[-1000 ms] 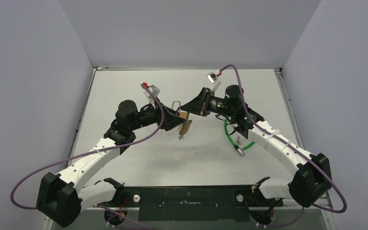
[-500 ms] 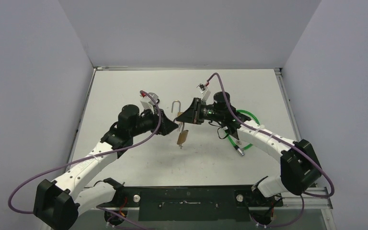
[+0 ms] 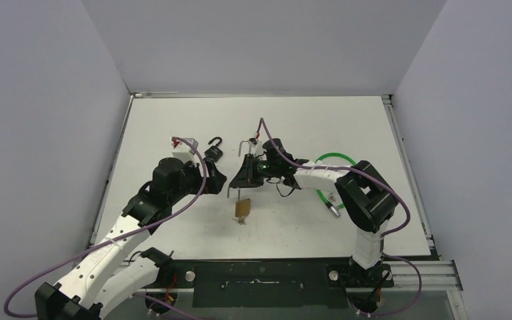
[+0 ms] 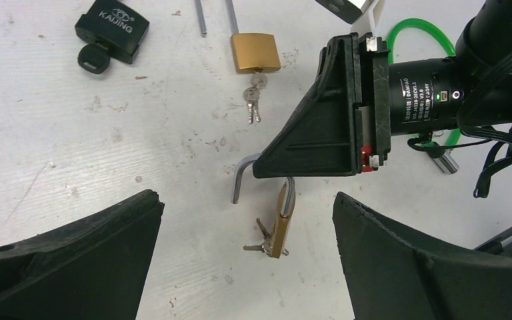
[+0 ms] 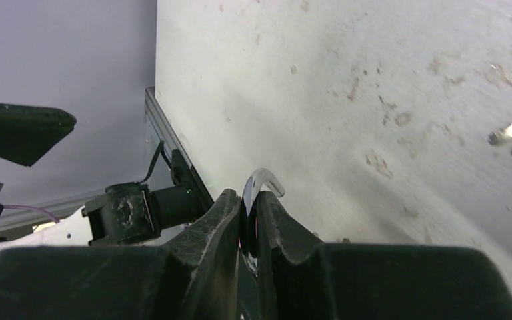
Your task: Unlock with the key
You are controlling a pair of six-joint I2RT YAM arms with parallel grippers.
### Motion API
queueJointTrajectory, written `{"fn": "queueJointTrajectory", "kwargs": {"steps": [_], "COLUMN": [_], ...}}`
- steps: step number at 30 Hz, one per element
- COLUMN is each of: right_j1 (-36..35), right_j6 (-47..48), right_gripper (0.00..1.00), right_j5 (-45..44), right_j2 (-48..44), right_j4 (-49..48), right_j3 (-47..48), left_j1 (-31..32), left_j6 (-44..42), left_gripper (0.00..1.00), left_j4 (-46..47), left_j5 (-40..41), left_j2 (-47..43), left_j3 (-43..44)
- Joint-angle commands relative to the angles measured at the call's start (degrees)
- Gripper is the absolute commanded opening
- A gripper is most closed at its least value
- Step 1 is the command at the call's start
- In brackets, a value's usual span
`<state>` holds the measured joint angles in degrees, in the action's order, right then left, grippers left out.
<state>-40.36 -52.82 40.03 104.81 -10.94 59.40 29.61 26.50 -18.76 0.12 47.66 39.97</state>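
A brass padlock (image 4: 281, 225) hangs above the table by its steel shackle (image 4: 241, 175), whose free end stands out of the body. The key (image 4: 261, 244) sticks in the lock's underside with its bunch. My right gripper (image 3: 243, 179) is shut on the shackle (image 5: 264, 180), and its fingertips (image 5: 229, 200) pinch the bar. My left gripper (image 4: 247, 217) is open wide, just short of the hanging lock (image 3: 242, 208), touching nothing. From above, the left gripper (image 3: 217, 181) sits to the left of the right one.
A second brass padlock (image 4: 256, 52) with keys (image 4: 254, 105) lies flat on the table farther back. A black padlock (image 4: 112, 30) with a key lies at the back left (image 3: 215, 151). A green cable loop (image 3: 334, 160) lies right of the right wrist.
My left gripper has let go of the brass padlock, opened wide and drawn back toward the near left. The right gripper has come left and nearer, with the lock now dangling from its shackle.
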Motion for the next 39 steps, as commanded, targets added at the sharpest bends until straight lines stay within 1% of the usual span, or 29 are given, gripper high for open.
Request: {"fn": "queueJointTrajectory", "kwargs": {"steps": [1,5,10,13,16,18,20,22,23,25,27,29,32,36,39], "right_j1": [-2.05,-3.53,-4.90,-5.61,-6.35,-6.99,-7.26,-7.36,-7.35,-7.29,-7.39,-7.52,-7.63,-6.66,-5.33], "right_j6": [-4.60,-5.58,-9.20,-11.84,-12.92,-12.37,-10.99,-8.49,-7.10,-3.56,1.09,7.03,13.30,17.30,20.10], "right_gripper": [0.00,0.00,0.00,0.00,0.02,0.05,0.13,0.24,0.31,0.48,0.61,0.67,0.75,0.81,0.84], "right_j5": [1.97,2.15,3.10,3.80,4.23,3.98,3.43,2.41,1.80,-0.25,-3.57,-7.72,-15.08,-19.96,-20.81], "right_j2": [4.73,11.85,19.45,23.55,27.24,28.79,30.07,30.60,30.54,29.77,28.75,28.11,25.36,19.14,13.19], "right_j4": [-9.86,-10.61,-18.64,-23.40,-23.99,-22.25,-19.15,-15.50,-13.25,-8.30,-1.53,7.90,18.18,19.70,19.59], "right_j3": [7.34,13.64,19.46,22.29,26.06,28.46,30.83,32.81,33.62,34.90,36.65,39.89,41.98,38.19,33.56], "left_j1": [-0.38,-0.51,-0.68,-0.77,-0.78,-0.78,-0.83,-0.86,-0.88,-0.91,-0.95,-0.95,-0.94,-1.04,-1.20], "left_j6": [-1.04,-1.81,-0.74,0.78,2.05,2.93,3.24,3.42,3.46,3.50,3.47,3.44,3.57,4.08,4.42], "left_gripper": [0.97,0.97,0.97,0.97,0.97,0.97,0.97,0.97,0.97,0.97,0.97,0.97,0.98,0.97,0.98], "left_j4": [-3.63,-6.95,-10.02,-11.20,-12.09,-12.38,-12.72,-13.01,-13.11,-13.33,-13.45,-13.33,-12.66,-10.78,-8.06], "left_j5": [4.44,7.35,10.86,11.15,11.51,11.80,11.89,11.99,12.05,12.34,12.74,13.13,13.50,13.76,13.46], "left_j2": [-0.38,1.18,1.96,2.59,2.58,2.04,1.58,1.11,0.92,0.70,0.59,0.67,1.05,1.47,1.45], "left_j3": [4.33,7.05,9.45,10.43,10.91,10.92,11.00,11.05,11.21,11.48,11.77,12.16,12.67,13.08,12.60]}}
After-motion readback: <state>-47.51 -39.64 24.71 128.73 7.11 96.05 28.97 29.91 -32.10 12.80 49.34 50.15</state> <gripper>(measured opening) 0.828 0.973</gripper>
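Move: The right gripper holds the open brass padlock by its shackle, body and keys hanging below. The bare table to set it on lies about 10 cm to the left and 9 cm below. From this hand, the black padlock lies some 10 cm ahead and 8 cm left, the other brass padlock 7 cm ahead and 5 cm right, both on the table. That bare spot is almost under the empty left gripper, some 17 cm down and 2 cm back. Carry the brass padlock left with the right gripper, about 13 cm, easing some 4 cm down and a little forward towards the bare table. Then open the fingers wide to free the shackle, drawing forward and about 4 cm back to the right as the wrist rolls and tips up. Meanwhile shift the open left gripper about 4 cm left and slightly up, turning counter-clockwise. ##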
